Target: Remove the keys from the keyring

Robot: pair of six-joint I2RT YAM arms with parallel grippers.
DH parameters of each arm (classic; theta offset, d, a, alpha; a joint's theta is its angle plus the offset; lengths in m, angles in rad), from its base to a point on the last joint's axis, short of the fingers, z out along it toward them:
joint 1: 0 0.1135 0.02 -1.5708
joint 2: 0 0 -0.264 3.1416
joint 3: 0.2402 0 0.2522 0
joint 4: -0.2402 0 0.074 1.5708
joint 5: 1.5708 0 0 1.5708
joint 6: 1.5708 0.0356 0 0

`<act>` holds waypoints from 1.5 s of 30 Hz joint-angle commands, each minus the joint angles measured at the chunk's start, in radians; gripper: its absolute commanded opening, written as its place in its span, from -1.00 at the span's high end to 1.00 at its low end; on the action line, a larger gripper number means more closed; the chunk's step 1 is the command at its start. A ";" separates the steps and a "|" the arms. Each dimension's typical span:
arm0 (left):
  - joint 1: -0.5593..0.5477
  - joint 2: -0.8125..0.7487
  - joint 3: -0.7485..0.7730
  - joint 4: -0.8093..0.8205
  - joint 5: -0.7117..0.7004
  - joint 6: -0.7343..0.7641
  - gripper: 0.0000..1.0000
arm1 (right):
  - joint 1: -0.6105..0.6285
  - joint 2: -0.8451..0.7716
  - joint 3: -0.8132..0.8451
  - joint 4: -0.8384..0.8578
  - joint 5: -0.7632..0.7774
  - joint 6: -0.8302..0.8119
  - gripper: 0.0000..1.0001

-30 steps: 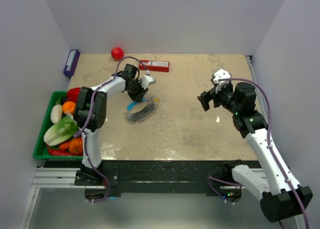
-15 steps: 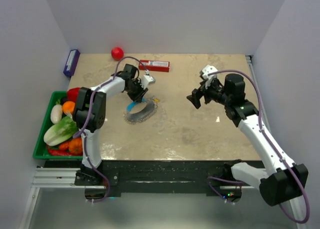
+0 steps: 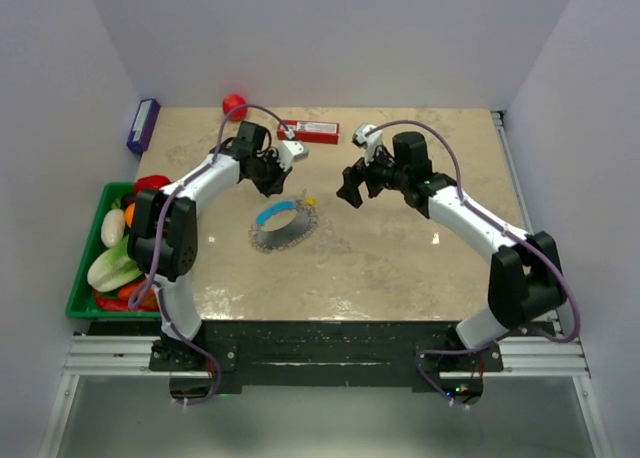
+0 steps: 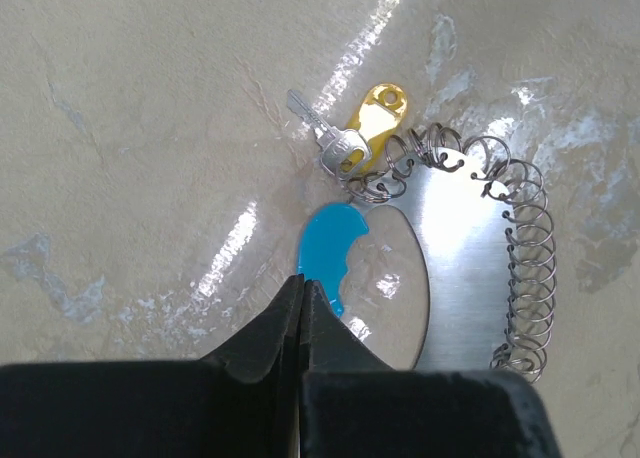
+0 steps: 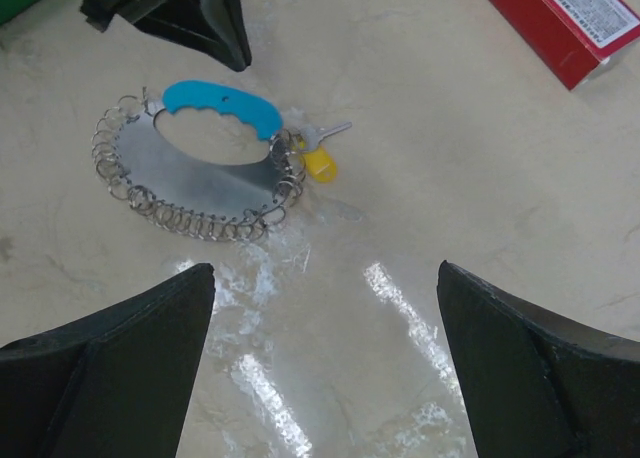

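Note:
The keyring (image 3: 283, 228) lies flat left of the table's centre: a silvery crescent (image 4: 462, 248) edged with wire loops, with a light-blue segment (image 4: 330, 246) on one side. A silver key and a yellow tag hang from a loop at its end (image 5: 320, 164). My left gripper (image 3: 271, 185) is shut on nothing, its tip (image 4: 302, 282) hovering by the blue segment's end. My right gripper (image 3: 351, 192) is open and empty (image 5: 325, 270), to the right of the keyring (image 5: 196, 190).
A red box (image 3: 308, 131) and a red ball (image 3: 233, 105) sit at the back. A purple box (image 3: 142, 125) leans at the far left wall. A green tray (image 3: 80, 290) of vegetables stands beside the left edge.
My left gripper has shut and risen from the keyring. My right arm has swung left across the table toward the keyring, still open.

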 commanded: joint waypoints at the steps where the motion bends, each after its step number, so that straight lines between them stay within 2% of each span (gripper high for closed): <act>1: 0.003 -0.063 -0.035 0.048 0.047 -0.003 0.95 | 0.009 0.094 0.109 0.080 -0.038 0.087 -0.89; 3: 0.001 -0.051 -0.047 0.075 0.061 -0.009 0.75 | 0.017 0.117 0.125 0.080 -0.013 0.109 -0.86; 5: 0.000 -0.020 -0.047 0.098 0.070 -0.025 0.68 | 0.021 0.112 0.113 0.107 0.019 0.130 -0.84; 7: 0.000 0.028 -0.017 0.094 0.102 -0.045 0.53 | 0.020 0.092 0.087 0.124 0.044 0.144 -0.85; 12: -0.006 0.127 0.084 0.020 0.134 -0.074 0.48 | 0.020 0.068 0.079 0.080 0.133 0.097 -0.84; 16: -0.019 0.168 0.106 0.018 0.082 -0.097 0.48 | 0.020 0.020 0.042 0.080 0.142 0.086 -0.85; 28: -0.046 0.173 0.101 0.015 0.130 -0.091 0.41 | 0.021 -0.075 0.002 0.043 0.151 0.071 -0.88; 34: -0.051 0.171 0.095 0.003 0.065 -0.055 0.39 | 0.021 -0.089 -0.015 0.046 0.154 0.066 -0.88; 40: -0.051 0.116 0.049 -0.001 -0.044 0.020 0.23 | 0.020 -0.092 -0.021 0.046 0.136 0.031 -0.90; 45: -0.048 0.078 0.045 -0.029 -0.088 0.049 -0.06 | 0.061 -0.032 0.004 0.025 0.142 0.008 -0.96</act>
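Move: The key-side end of the keyring's blue handle lies about 3 cm to the left hand's right, 1 cm back and 6 cm below. The key is some 5 cm right and 2 cm ahead of this hand, the yellow tag roughly 7 cm right and level with it, and the steel plate's middle about 8 cm back and 2 cm right. From the right hand that handle end lies some 12 cm left, 4 cm ahead and 18 cm down. Down by about 5 cm goes the left hand, its shut fingers parting, onto the blue handle's key-side end; staying low it drifts right towards the key, then comes back left some 2 cm and opens to about half, fingertips either side of that end. The open right hand dips forward, then rises and draws back, ending about 2 cm higher. ##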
